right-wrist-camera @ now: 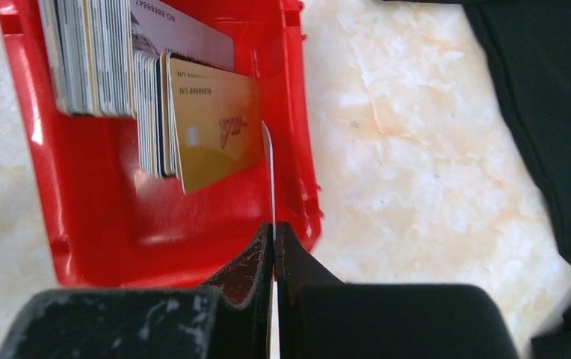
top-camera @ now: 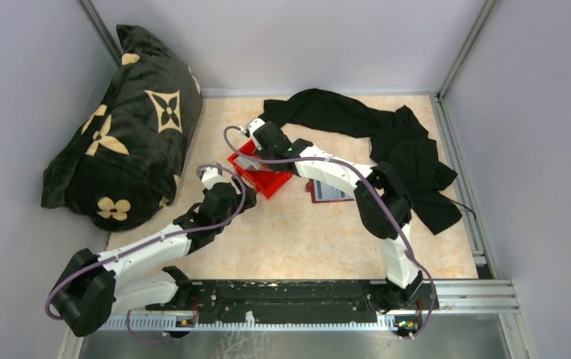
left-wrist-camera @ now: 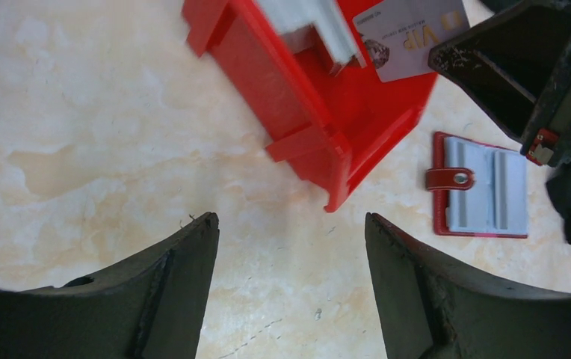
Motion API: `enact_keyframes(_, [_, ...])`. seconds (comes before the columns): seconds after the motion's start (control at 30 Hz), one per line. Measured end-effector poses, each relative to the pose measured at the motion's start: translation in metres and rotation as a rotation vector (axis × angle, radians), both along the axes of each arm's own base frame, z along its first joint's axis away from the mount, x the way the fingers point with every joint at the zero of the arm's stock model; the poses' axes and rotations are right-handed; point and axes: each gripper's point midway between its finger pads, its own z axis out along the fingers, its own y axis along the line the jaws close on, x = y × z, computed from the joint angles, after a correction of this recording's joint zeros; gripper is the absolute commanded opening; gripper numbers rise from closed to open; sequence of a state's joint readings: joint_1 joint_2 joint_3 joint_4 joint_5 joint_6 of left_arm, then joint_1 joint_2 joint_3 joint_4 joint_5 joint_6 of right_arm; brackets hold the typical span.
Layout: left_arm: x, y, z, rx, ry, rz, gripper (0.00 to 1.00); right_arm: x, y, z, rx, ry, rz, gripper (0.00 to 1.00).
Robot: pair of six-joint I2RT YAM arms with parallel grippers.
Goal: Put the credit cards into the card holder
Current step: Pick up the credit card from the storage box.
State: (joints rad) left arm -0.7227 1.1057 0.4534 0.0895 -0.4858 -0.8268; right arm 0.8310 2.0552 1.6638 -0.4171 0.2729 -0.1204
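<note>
Several credit cards [right-wrist-camera: 96, 60] stand on edge in a bright red bin [right-wrist-camera: 118, 224], a gold one [right-wrist-camera: 215, 131] at the front of the stack. My right gripper [right-wrist-camera: 273, 226] is over the bin, shut on one thin pale card [right-wrist-camera: 271, 172] that shows edge-on between its fingers. The left wrist view shows this same card [left-wrist-camera: 409, 34] as silver with "VIP" on it. The dark red card holder [left-wrist-camera: 484, 194] lies open on the table right of the bin [left-wrist-camera: 305, 97], grey pockets up. My left gripper [left-wrist-camera: 291, 218] hovers open and empty just short of the bin's near corner.
A black pillow with a tan flower pattern [top-camera: 122, 127] fills the back left. A black cloth [top-camera: 387, 142] is draped across the back and right, close to the card holder [top-camera: 327, 192]. The bin [top-camera: 261, 170] sits mid-table between both arms.
</note>
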Motion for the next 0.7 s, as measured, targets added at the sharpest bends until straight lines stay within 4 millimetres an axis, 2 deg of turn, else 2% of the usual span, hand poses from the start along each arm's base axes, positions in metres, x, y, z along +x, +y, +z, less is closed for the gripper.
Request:
enact_keyframes(0.1, [0.004, -0.005, 0.02, -0.005, -0.058, -0.036, 0.79, -0.006, -0.006, 0.025, 0.035, -0.031, 0.001, 0.0])
enact_keyframes(0.23, [0.005, -0.014, 0.045, -0.027, -0.132, -0.105, 0.79, -0.016, -0.016, 0.069, 0.11, -0.083, -0.003, 0.0])
enact_keyframes(0.33, [0.002, -0.023, 0.064, -0.049, -0.192, -0.177, 0.79, -0.032, -0.025, 0.1, 0.181, -0.104, 0.002, 0.0])
enact_keyframes(0.43, [-0.003, -0.036, 0.081, -0.066, -0.247, -0.271, 0.78, -0.053, -0.037, 0.124, 0.243, -0.1, 0.014, 0.0])
enact_keyframes(0.57, [-0.014, -0.051, 0.094, -0.079, -0.294, -0.398, 0.79, -0.087, -0.055, 0.144, 0.327, -0.069, 0.034, 0.0])
enact_keyframes(0.7, [-0.025, -0.062, 0.106, -0.087, -0.338, -0.506, 0.79, -0.123, -0.072, 0.149, 0.406, -0.012, 0.052, 0.0])
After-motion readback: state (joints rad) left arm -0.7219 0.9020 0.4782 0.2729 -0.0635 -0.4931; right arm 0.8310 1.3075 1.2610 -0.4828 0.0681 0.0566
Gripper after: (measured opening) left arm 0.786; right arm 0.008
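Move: The right hand still pinches a card over the red box; the card holder lies roughly 16 cm to its right, 6 cm back and 9 cm below. The remaining cards stand about 6 cm to its left, 2 cm farther out and 6 cm lower. From the empty left hand, the held card is about 9 cm ahead, 6 cm right and slightly lower; the card holder is some 24 cm right and 2 cm ahead. Right hand lifts the pinched card 15 cm, swinging back and right; open left rises 10 cm, turning clockwise. ##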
